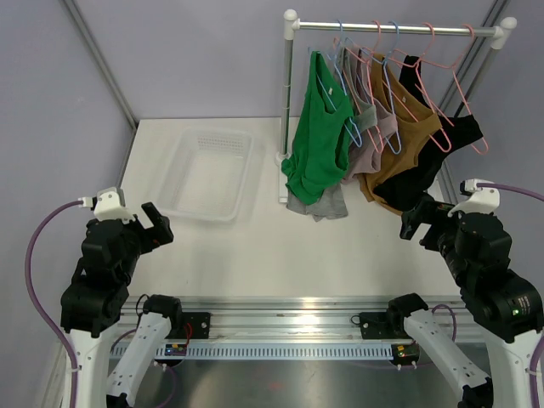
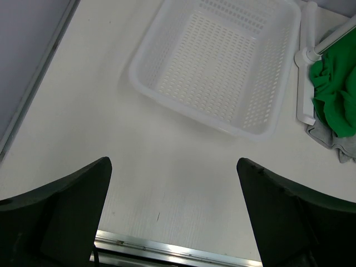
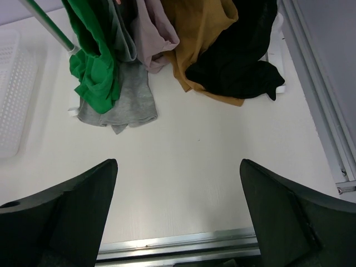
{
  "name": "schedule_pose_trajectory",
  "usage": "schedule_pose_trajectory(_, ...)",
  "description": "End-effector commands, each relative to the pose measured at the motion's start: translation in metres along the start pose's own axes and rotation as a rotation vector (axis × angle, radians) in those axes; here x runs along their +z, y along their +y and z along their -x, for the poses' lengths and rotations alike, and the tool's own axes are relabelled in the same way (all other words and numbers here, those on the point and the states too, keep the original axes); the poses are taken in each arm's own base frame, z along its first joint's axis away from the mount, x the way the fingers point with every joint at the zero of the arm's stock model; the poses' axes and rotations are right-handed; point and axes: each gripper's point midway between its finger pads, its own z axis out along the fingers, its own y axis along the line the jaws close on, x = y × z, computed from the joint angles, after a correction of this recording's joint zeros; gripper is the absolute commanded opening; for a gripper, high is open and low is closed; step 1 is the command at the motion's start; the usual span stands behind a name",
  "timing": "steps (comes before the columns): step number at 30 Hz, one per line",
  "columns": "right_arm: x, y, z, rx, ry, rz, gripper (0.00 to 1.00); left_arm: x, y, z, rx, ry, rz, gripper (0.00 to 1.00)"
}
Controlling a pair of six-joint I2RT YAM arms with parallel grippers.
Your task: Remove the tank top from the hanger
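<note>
Several tank tops hang on pink and blue hangers (image 1: 439, 70) from a rail (image 1: 395, 29) at the back right. From left to right they are green (image 1: 321, 140), grey (image 1: 319, 202), mauve (image 1: 371, 140), mustard (image 1: 410, 140) and black (image 1: 429, 170). The right wrist view shows their lower hems, green (image 3: 92, 61) through black (image 3: 239, 61), touching the table. My left gripper (image 1: 157, 225) (image 2: 173, 161) hovers open near the front left, with nothing between its fingers. My right gripper (image 1: 416, 219) (image 3: 178, 162) is open and empty at the front right, just short of the black top.
A white perforated basket (image 1: 208, 174) (image 2: 222, 67) with nothing in it sits left of the rack. The rack's upright post (image 1: 287, 102) and white foot (image 2: 305, 83) stand between basket and clothes. A metal rail (image 3: 178, 245) runs along the near table edge.
</note>
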Motion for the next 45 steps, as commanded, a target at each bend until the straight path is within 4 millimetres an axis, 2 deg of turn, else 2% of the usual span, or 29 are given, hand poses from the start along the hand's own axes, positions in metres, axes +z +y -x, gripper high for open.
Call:
schedule_pose_trajectory(1,-0.001,0.015,0.012,-0.005,-0.036,0.078,0.99,0.001,0.000,0.007,-0.012,-0.033,0.004,0.99)
schedule_pose_trajectory(5,-0.001,0.056,0.018,0.000,-0.033,0.284,1.00,0.003,-0.001,0.006,-0.016,-0.027,0.005,0.99)
schedule_pose_trajectory(9,0.004,0.096,0.037,0.031,-0.019,0.444,0.99,0.004,-0.001,0.004,-0.019,-0.015,0.006,0.99)
schedule_pose_trajectory(11,0.012,0.117,0.054,0.041,-0.023,0.506,1.00,0.003,-0.001,0.004,-0.019,-0.010,0.007,0.99)
schedule_pose_trajectory(13,0.015,0.126,0.076,0.057,-0.050,0.516,0.99,0.002,0.000,0.004,-0.021,-0.013,0.010,0.99)
schedule_pose_trajectory(14,0.029,0.131,0.080,0.052,-0.032,0.502,0.99,0.002,0.000,0.004,-0.024,-0.013,0.013,0.99)
schedule_pose_trajectory(16,0.034,0.135,0.103,0.048,-0.079,0.484,0.99,0.001,0.000,0.003,-0.024,-0.012,0.012,0.99)
schedule_pose_trajectory(17,0.053,0.137,0.107,0.037,-0.066,0.447,0.97,0.001,0.000,0.002,-0.023,-0.006,0.009,0.99)
schedule_pose_trajectory(18,0.061,0.138,0.113,0.026,-0.068,0.432,0.95,0.001,-0.001,0.002,-0.021,-0.005,0.005,0.99)
schedule_pose_trajectory(19,0.059,0.141,0.129,0.011,-0.100,0.429,0.89,0.001,-0.001,0.002,-0.017,-0.001,0.003,0.99)
schedule_pose_trajectory(20,0.079,0.147,0.129,-0.009,-0.071,0.415,0.85,0.001,-0.003,0.001,-0.016,0.008,-0.004,0.99)
schedule_pose_trajectory(21,0.086,0.150,0.135,-0.022,-0.073,0.411,0.81,0.001,-0.004,0.001,-0.014,0.010,-0.011,0.99)
schedule_pose_trajectory(22,0.085,0.153,0.152,-0.042,-0.105,0.408,0.77,0.001,-0.006,0.000,-0.011,0.016,-0.024,0.99)
schedule_pose_trajectory(23,0.108,0.160,0.147,-0.065,-0.060,0.392,0.74,0.001,-0.007,-0.002,-0.008,0.026,-0.028,0.99)
schedule_pose_trajectory(24,0.106,0.163,0.165,-0.084,-0.096,0.395,0.72,0.000,-0.008,-0.002,-0.004,0.027,-0.035,0.99)
schedule_pose_trajectory(25,0.114,0.164,0.166,-0.094,-0.082,0.384,0.71,0.000,-0.009,-0.004,-0.001,0.032,-0.041,0.99)
schedule_pose_trajectory(26,0.134,0.171,0.162,-0.108,-0.054,0.377,0.70,-0.001,-0.009,-0.004,-0.003,0.033,-0.044,0.99)
schedule_pose_trajectory(28,0.142,0.176,0.174,-0.128,-0.073,0.377,0.68,-0.001,-0.009,-0.004,-0.001,0.031,-0.048,0.99)
schedule_pose_trajectory(29,0.163,0.180,0.167,-0.146,-0.041,0.368,0.68,-0.001,-0.009,-0.004,0.000,0.034,-0.047,0.99)
schedule_pose_trajectory(30,0.165,0.185,0.178,-0.148,-0.065,0.374,0.68,-0.001,-0.009,-0.004,0.003,0.034,-0.050,0.99)
schedule_pose_trajectory(31,0.186,0.189,0.169,-0.166,-0.031,0.365,0.68,-0.001,-0.010,-0.005,0.004,0.040,-0.055,0.99)
schedule_pose_trajectory(33,0.201,0.194,0.169,-0.187,-0.023,0.364,0.68,-0.001,-0.012,-0.006,0.003,0.041,-0.062,0.99)
schedule_pose_trajectory(34,0.204,0.197,0.178,-0.195,-0.045,0.365,0.66,-0.001,-0.013,-0.006,0.004,0.043,-0.073,0.99)
schedule_pose_trajectory(35,0.222,0.201,0.170,-0.208,-0.020,0.360,0.64,-0.001,-0.014,-0.007,0.005,0.046,-0.078,0.99)
schedule_pose_trajectory(37,0.230,0.206,0.177,-0.222,-0.037,0.363,0.59,0.001,-0.019,-0.011,0.004,0.060,-0.103,0.99)
schedule_pose_trajectory(38,0.248,0.209,0.168,-0.232,-0.012,0.358,0.56,0.001,-0.020,-0.013,0.005,0.068,-0.108,0.99)
schedule_pose_trajectory(40,0.252,0.213,0.175,-0.242,-0.029,0.361,0.51,0.002,-0.022,-0.017,0.009,0.087,-0.122,0.99)
schedule_pose_trajectory(41,0.265,0.214,0.168,-0.251,-0.012,0.357,0.50,0.002,-0.023,-0.019,0.009,0.090,-0.128,0.99)
schedule_pose_trajectory(45,0.274,0.215,0.174,-0.250,-0.039,0.336,0.45,0.003,-0.027,-0.023,0.009,0.096,-0.155,0.99)
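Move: The green tank top's shoulder strap on its blue hanger is about 37 cm ahead of the right hand, 17 cm to its left and 5 cm above. The grey tank top hangs 5 cm to the right of that strap, the brown one some 14 cm right of it, and the rack's left post 10 cm left of it. From the left hand the strap lies roughly 36 cm ahead, 40 cm right and 10 cm higher. Right hand sweeps some 35 cm forward and 16 left, rising then dipping, to the green strap, fingers half-closing. ##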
